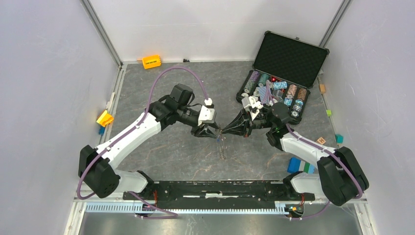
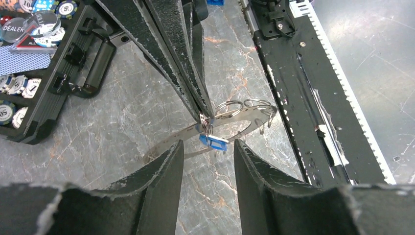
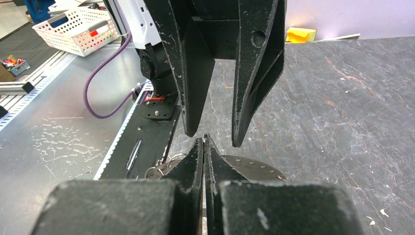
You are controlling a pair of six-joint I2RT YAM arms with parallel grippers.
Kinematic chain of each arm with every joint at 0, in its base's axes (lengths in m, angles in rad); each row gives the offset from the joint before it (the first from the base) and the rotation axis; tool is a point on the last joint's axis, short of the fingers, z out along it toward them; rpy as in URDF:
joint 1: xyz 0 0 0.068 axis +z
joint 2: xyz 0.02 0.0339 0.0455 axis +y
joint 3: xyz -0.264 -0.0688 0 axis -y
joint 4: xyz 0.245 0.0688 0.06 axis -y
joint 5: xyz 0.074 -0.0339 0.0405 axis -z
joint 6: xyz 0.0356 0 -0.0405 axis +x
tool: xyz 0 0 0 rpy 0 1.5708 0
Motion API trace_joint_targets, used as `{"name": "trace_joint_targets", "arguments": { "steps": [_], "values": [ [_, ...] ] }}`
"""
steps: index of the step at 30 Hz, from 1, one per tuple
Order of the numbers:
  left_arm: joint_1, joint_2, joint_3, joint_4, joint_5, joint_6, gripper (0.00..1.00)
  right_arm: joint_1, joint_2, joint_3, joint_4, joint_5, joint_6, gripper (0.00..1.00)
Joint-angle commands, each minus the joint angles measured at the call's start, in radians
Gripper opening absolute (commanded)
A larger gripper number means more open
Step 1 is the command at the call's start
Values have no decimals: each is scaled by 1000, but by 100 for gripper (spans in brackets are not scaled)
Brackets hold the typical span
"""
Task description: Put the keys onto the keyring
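Note:
The keyring (image 2: 240, 116) is a flat grey band with holes, carrying small wire rings, and hangs high over the marbled table between both grippers. It also shows in the right wrist view (image 3: 254, 170) and as a thin shape in the top view (image 1: 222, 146). My right gripper (image 2: 205, 116) is shut, pinching a small wire ring at the band. A blue-headed key (image 2: 214, 142) dangles from that ring. My left gripper (image 2: 209, 145) is open and empty, its fingers (image 3: 195, 98) straddling the right gripper's tip (image 3: 203, 139). The two meet at the table's middle (image 1: 219, 131).
An open black case (image 1: 274, 93) with poker chips stands back right. An orange block (image 1: 151, 61) lies at the back and a yellow one (image 1: 104, 118) at the left edge. Coloured blocks (image 1: 299, 165) lie near right. The black base rail (image 1: 220, 188) runs along the near edge.

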Motion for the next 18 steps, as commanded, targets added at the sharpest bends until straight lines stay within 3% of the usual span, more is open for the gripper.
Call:
{"name": "trace_joint_targets", "arguments": {
  "steps": [1,10,18],
  "values": [
    [-11,-1,-16,85,58,-57,49,-3,-16,32,51,16,7,0],
    [-29,26,-28,136,54,-108,43,-3,-11,32,50,16,5,0],
    [-35,35,-24,137,54,-123,26,-3,-9,35,29,17,-13,0]
  ]
}}
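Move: Just ahead of the half-open left fingers, about 3 cm to their right and 1 cm below, the blue key hangs at the shut right fingertips, which are some 3 cm right of the left hand and 1 cm higher. The metal ring plate hangs there too, its middle roughly 3 cm right, 2 cm back and 6 cm below the left hand. From the right hand, the key lies about 1 cm left and 2 cm below. Easing to the right by about 1.5 cm and sinking slightly, the left hand brings its fingertips in around the small loop and blue key just under the right fingertips, closing from about half open to under a third as it arrives. The right hand stays put with its fingers shut, still pinching the loop that carries the plate. ##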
